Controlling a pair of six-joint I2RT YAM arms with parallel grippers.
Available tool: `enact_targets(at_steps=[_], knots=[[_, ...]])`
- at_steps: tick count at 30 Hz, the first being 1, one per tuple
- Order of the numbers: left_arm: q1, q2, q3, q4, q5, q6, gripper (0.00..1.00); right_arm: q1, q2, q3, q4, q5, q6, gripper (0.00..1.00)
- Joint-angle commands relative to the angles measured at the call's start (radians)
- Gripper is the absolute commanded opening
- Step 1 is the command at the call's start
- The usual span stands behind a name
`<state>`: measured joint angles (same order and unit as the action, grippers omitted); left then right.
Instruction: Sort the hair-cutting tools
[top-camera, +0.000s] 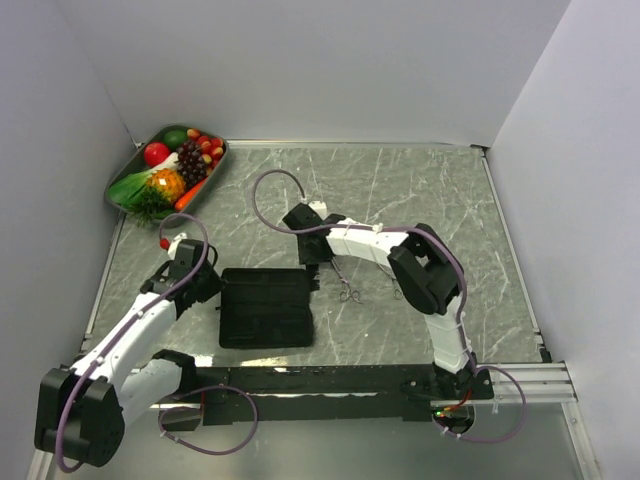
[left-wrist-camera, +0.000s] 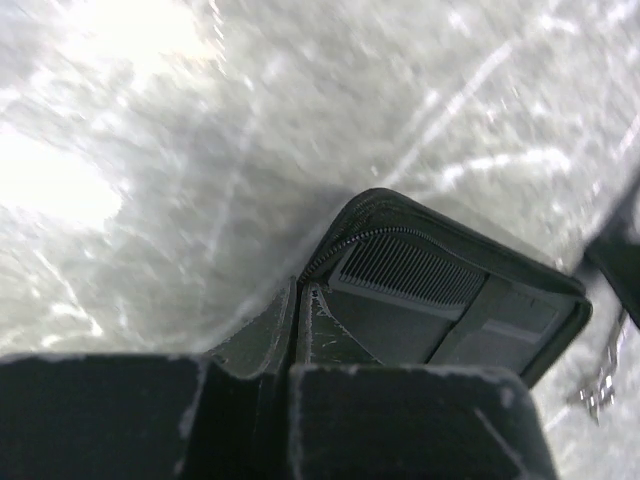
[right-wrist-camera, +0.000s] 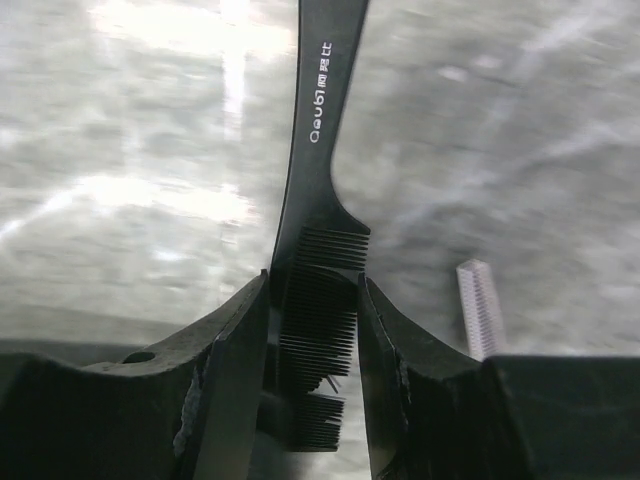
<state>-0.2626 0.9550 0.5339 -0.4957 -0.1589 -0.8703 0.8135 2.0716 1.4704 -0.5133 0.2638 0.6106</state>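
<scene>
A black tail comb (right-wrist-camera: 318, 200) stands between my right gripper's (right-wrist-camera: 313, 285) fingers, which press on its spine and its tooth tips. In the top view the right gripper (top-camera: 318, 255) hovers just right of the open black pouch (top-camera: 265, 307). Silver scissors (top-camera: 348, 292) lie on the table close below it and show at the edge of the left wrist view as scissors (left-wrist-camera: 600, 385). My left gripper (left-wrist-camera: 297, 300) is shut, its tips at the pouch's (left-wrist-camera: 520, 320) corner. Another comb (left-wrist-camera: 410, 270) sits tucked inside the pouch. The left gripper (top-camera: 212, 288) sits at the pouch's left edge.
A metal tray (top-camera: 122, 178) of toy fruit stands at the back left corner. A pale ridged strip (right-wrist-camera: 480, 305) lies on the marble tabletop right of the right fingers. Grey walls close in the table on three sides.
</scene>
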Motion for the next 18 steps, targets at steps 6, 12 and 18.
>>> enact_targets(at_steps=[6, 12, 18], knots=[[0.091, 0.200, 0.106, 0.198, -0.007, 0.068, 0.01, -0.019, -0.070, -0.252, -0.160, 0.031, -0.014, 0.41], [0.092, 0.367, 0.166, 0.301, -0.022, 0.065, 0.01, 0.029, -0.166, -0.390, -0.129, -0.023, -0.005, 0.40], [0.092, 0.484, 0.204, 0.388, -0.027, 0.034, 0.01, 0.104, -0.251, -0.485, -0.117, -0.087, 0.018, 0.40]])
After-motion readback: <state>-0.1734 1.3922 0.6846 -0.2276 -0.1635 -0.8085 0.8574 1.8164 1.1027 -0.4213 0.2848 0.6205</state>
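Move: My left hand already pinches the open case by its left rim near the far corner; the case's middle lies about 12 cm to the right, 6 cm back and a little below. The fruit bowl is some 32 cm ahead and 15 cm left. My right hand already holds the handled comb; the nearer scissors lie about 8 cm right and 3 cm back, the other pair roughly 22 cm right and 3 cm back, and the case's middle 13 cm left and 10 cm back. I part the case and the comb: my left hand, still pinching the rim, hauls the case forward about 8 cm in the bowl's direction while sinking nearly 3 cm. Meanwhile my right hand keeps its grip on the comb and sweeps it level, first mostly right and then mostly back, some 6 cm back and 5 cm right in all, to beside the nearer scissors. ##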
